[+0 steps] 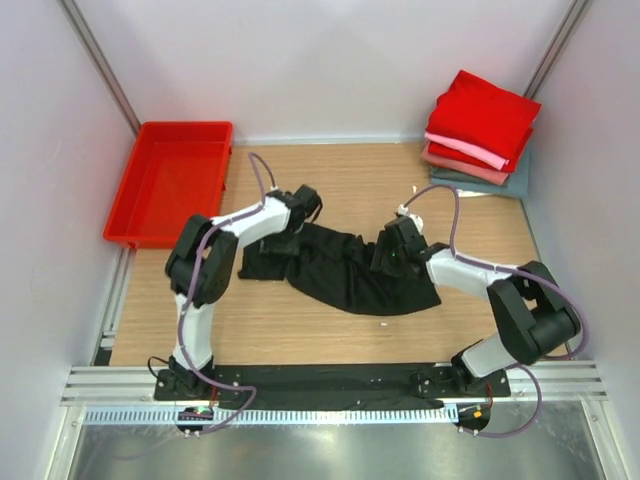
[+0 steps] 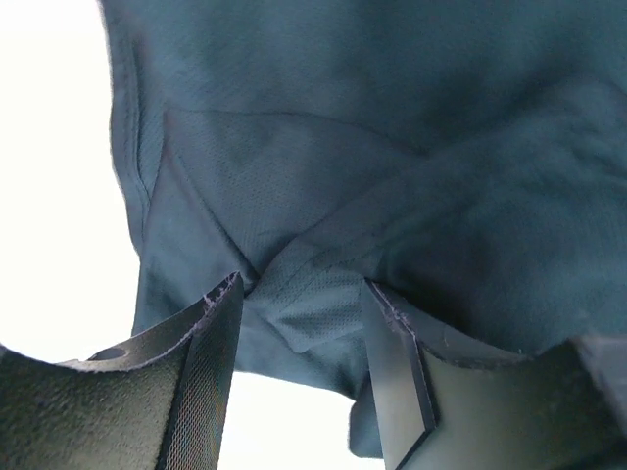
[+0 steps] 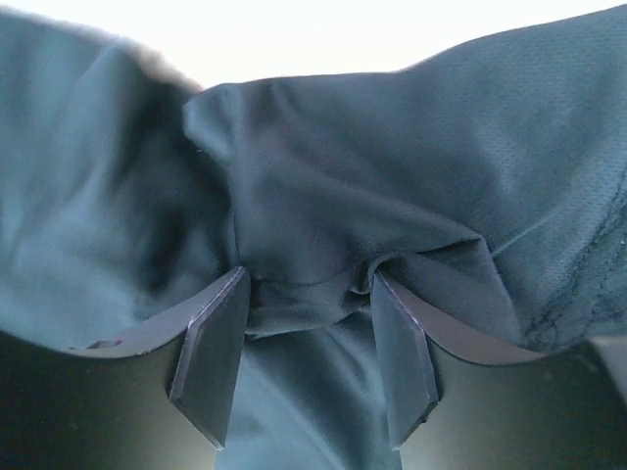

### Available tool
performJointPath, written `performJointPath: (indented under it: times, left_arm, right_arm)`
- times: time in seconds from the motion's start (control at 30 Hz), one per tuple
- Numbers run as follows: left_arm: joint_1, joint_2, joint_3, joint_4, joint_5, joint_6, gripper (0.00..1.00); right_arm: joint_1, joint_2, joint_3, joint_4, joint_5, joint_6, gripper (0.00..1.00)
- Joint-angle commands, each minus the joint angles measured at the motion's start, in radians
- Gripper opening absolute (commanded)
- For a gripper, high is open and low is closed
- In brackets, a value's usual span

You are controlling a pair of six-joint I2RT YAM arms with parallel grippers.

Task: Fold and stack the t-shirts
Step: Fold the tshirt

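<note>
The black t-shirt (image 1: 345,268) lies crumpled on the wooden table between the two arms. My left gripper (image 1: 288,232) is at its left end. In the left wrist view its fingers (image 2: 211,372) pinch a fold at the hem of the dark cloth (image 2: 313,304). My right gripper (image 1: 392,255) is at the shirt's upper right. Its fingers (image 3: 404,352) squeeze a bunched fold of the cloth (image 3: 309,294). A stack of folded t-shirts (image 1: 482,135), bright red on top, then pink, dusty-rose and grey-teal, sits at the back right corner.
A red plastic tray (image 1: 170,180) stands at the back left, partly off the table. White walls close in the back and sides. Bare wood shows in front of the shirt (image 1: 300,335) and behind it (image 1: 350,185).
</note>
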Motion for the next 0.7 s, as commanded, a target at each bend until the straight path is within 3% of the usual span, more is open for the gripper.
performJointPath:
  times: [0.0, 0.07, 0.1, 0.13, 0.2, 0.23, 0.3, 0.37, 0.47, 0.53, 0.67]
  left_arm:
    - [0.071, 0.168, 0.224, -0.01, -0.024, 0.045, 0.54]
    - [0.089, 0.29, 0.381, -0.067, -0.034, 0.097, 0.54]
    - [0.092, 0.336, 0.582, -0.123, -0.029, 0.119, 0.54]
    - [0.095, 0.457, 0.684, -0.151, -0.011, 0.143, 0.54]
    - [0.095, 0.588, 0.929, -0.245, 0.032, 0.231, 0.53]
    - [0.095, 0.702, 1.184, -0.285, 0.093, 0.258, 0.53]
    - [0.088, 0.76, 1.353, -0.316, 0.135, 0.315, 0.54]
    - [0.078, 0.658, 1.258, -0.243, 0.166, 0.347, 0.59]
    - [0.078, 0.424, 0.967, -0.022, 0.207, 0.354, 0.72]
    - [0.078, 0.352, 0.935, 0.008, 0.213, 0.355, 0.75]
    - [0.078, 0.282, 1.068, -0.154, 0.172, 0.346, 0.79]
  right_arm:
    - [0.122, -0.028, -0.151, -0.105, -0.091, 0.17, 0.58]
    - [0.277, -0.102, -0.197, -0.08, -0.126, 0.305, 0.58]
    - [0.339, -0.122, -0.203, -0.063, -0.119, 0.36, 0.58]
    - [0.483, -0.151, -0.201, -0.05, -0.109, 0.44, 0.58]
    - [0.599, -0.139, -0.147, -0.039, -0.067, 0.477, 0.59]
    - [0.645, -0.11, -0.108, -0.065, -0.045, 0.479, 0.59]
    - [0.731, -0.092, 0.019, -0.174, 0.03, 0.453, 0.62]
    - [0.772, -0.114, 0.114, -0.269, 0.09, 0.433, 0.65]
    - [0.773, -0.163, 0.212, -0.364, 0.17, 0.399, 0.71]
    - [0.773, -0.18, 0.301, -0.427, 0.237, 0.352, 0.76]
    - [0.736, -0.206, 0.414, -0.546, 0.395, 0.266, 0.8]
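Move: Each hand already has the black t-shirt; its middle is about 13 cm right and 5 cm back of the left hand. The left hand's spot lies some 20 cm ahead and 8 cm right, with the red bin about 15 cm ahead and 25 cm left. The right hand's spot, by the front table edge, is roughly 20 cm back and 15 cm left; the folded stack stands 27 cm ahead and 21 cm right of that hand. Left hand drags the t-shirt forward about 20 cm, right hand back-left some 25; both then open and rise. ##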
